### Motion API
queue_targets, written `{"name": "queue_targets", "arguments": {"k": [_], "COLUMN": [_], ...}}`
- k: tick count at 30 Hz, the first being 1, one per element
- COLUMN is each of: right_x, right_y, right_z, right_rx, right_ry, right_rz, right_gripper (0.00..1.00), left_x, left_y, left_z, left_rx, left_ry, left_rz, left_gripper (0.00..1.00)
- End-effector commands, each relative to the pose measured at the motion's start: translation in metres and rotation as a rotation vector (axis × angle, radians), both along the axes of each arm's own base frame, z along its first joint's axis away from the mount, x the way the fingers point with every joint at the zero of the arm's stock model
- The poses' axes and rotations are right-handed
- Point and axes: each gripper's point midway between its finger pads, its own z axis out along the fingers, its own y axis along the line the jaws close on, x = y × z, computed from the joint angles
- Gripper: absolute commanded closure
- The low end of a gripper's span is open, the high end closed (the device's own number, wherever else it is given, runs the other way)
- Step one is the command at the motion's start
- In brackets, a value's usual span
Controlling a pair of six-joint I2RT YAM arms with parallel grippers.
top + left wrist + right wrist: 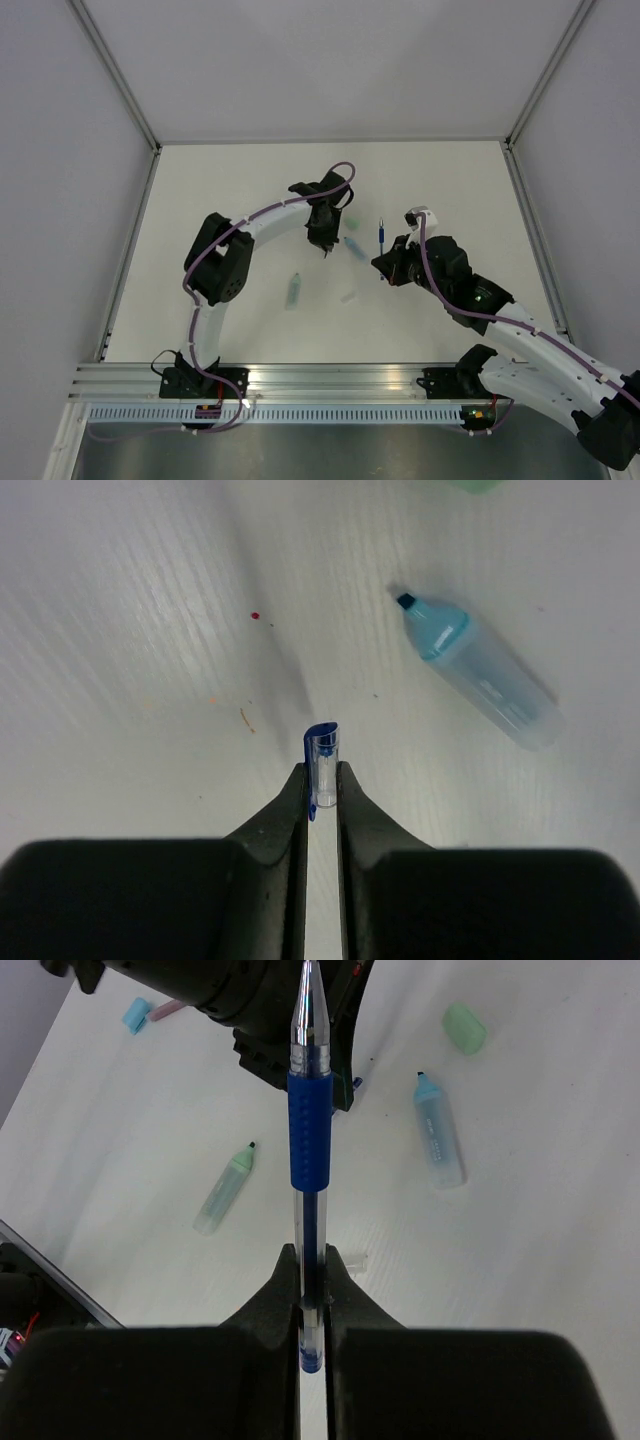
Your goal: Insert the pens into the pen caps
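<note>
My left gripper [321, 780] is shut on a short clear pen cap with a blue clip [322, 760] and holds it above the table; it also shows in the top view [322, 245]. My right gripper [309, 1260] is shut on the lower end of a blue gel pen [308, 1145], whose tip points to the back of the table. In the top view the right gripper [384, 263] and the pen [381, 235] sit right of the left gripper. An uncapped light blue marker [485, 670] lies beside the left gripper.
An uncapped mint green marker [222, 1192] and a small clear cap [352, 1262] lie on the white table. A mint green cap [464, 1028] lies just behind the light blue marker. A light blue cap [133, 1015] lies by a pinkish pen [172, 1007] at the far left.
</note>
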Motion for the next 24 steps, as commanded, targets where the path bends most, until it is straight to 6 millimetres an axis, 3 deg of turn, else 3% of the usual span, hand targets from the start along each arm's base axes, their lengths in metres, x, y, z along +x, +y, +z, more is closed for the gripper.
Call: {"name": "queue_targets", "arguments": {"k": [1, 7, 11, 13, 15, 16, 21, 24], "right_x": [0.0, -0.007, -0.016, -0.02, -0.02, -0.021, -0.027, -0.029], "right_y": [0.013, 0.023, 0.032, 0.033, 0.033, 0.033, 0.032, 0.032], "right_z": [0.008, 0.003, 0.01, 0.013, 0.022, 0.025, 0.033, 0.037], "right_rx": [0.052, 0.096, 0.171, 0.188, 0.22, 0.228, 0.267, 0.286], "right_ry": [-0.015, 0.008, 0.001, -0.001, -0.033, -0.04, -0.068, -0.079], "right_rz": [0.048, 0.097, 0.155, 0.169, 0.169, 0.168, 0.184, 0.19], "right_gripper": [1.0, 1.0, 1.0, 1.0, 1.0, 1.0, 1.0, 1.0], "left_x": [0.004, -0.016, -0.037, -0.044, -0.047, -0.051, -0.052, -0.06], "left_y": [-0.035, -0.067, -0.084, -0.084, -0.085, -0.082, -0.074, -0.069], "left_z": [0.073, 0.129, 0.183, 0.191, 0.223, 0.219, 0.258, 0.264], "left_rx": [-0.274, -0.578, -0.809, -0.865, -0.957, -0.965, -1.069, -1.124], "left_ry": [-0.111, -0.142, -0.163, -0.176, -0.247, -0.246, -0.392, -0.407], "left_rz": [-0.023, -0.099, -0.16, -0.17, -0.193, -0.191, -0.177, -0.165], "left_gripper": [0.98, 0.98, 0.98, 0.98, 0.98, 0.98, 0.98, 0.98]}}
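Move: The blue pen cap is already pinched in the left fingers, just above the table. From there the blue pen held by the right hand is about 10 cm back, 11 cm right and 18 cm up; the light blue marker lies 8 cm right and 1 cm ahead, the green marker cap 7 cm right and 10 cm ahead. From the right hand, the blue cap is some 11 cm ahead, 11 cm left and 15 cm below; the clear cap is 3 cm back, 5 cm left and 18 cm below. The blue cap, still pinched, is swept up some 22 cm by the left hand, then also back and to the right by about 6 cm each, towards the upright pen's tip, as the wrist rolls over 50 degrees and the fingers swing from pointing down to pointing right. The right hand keeps its grip on the pen and eases about 3 cm left and 3 cm back, dipping and then rising 3 cm, with a slight counter-clockwise turn. ##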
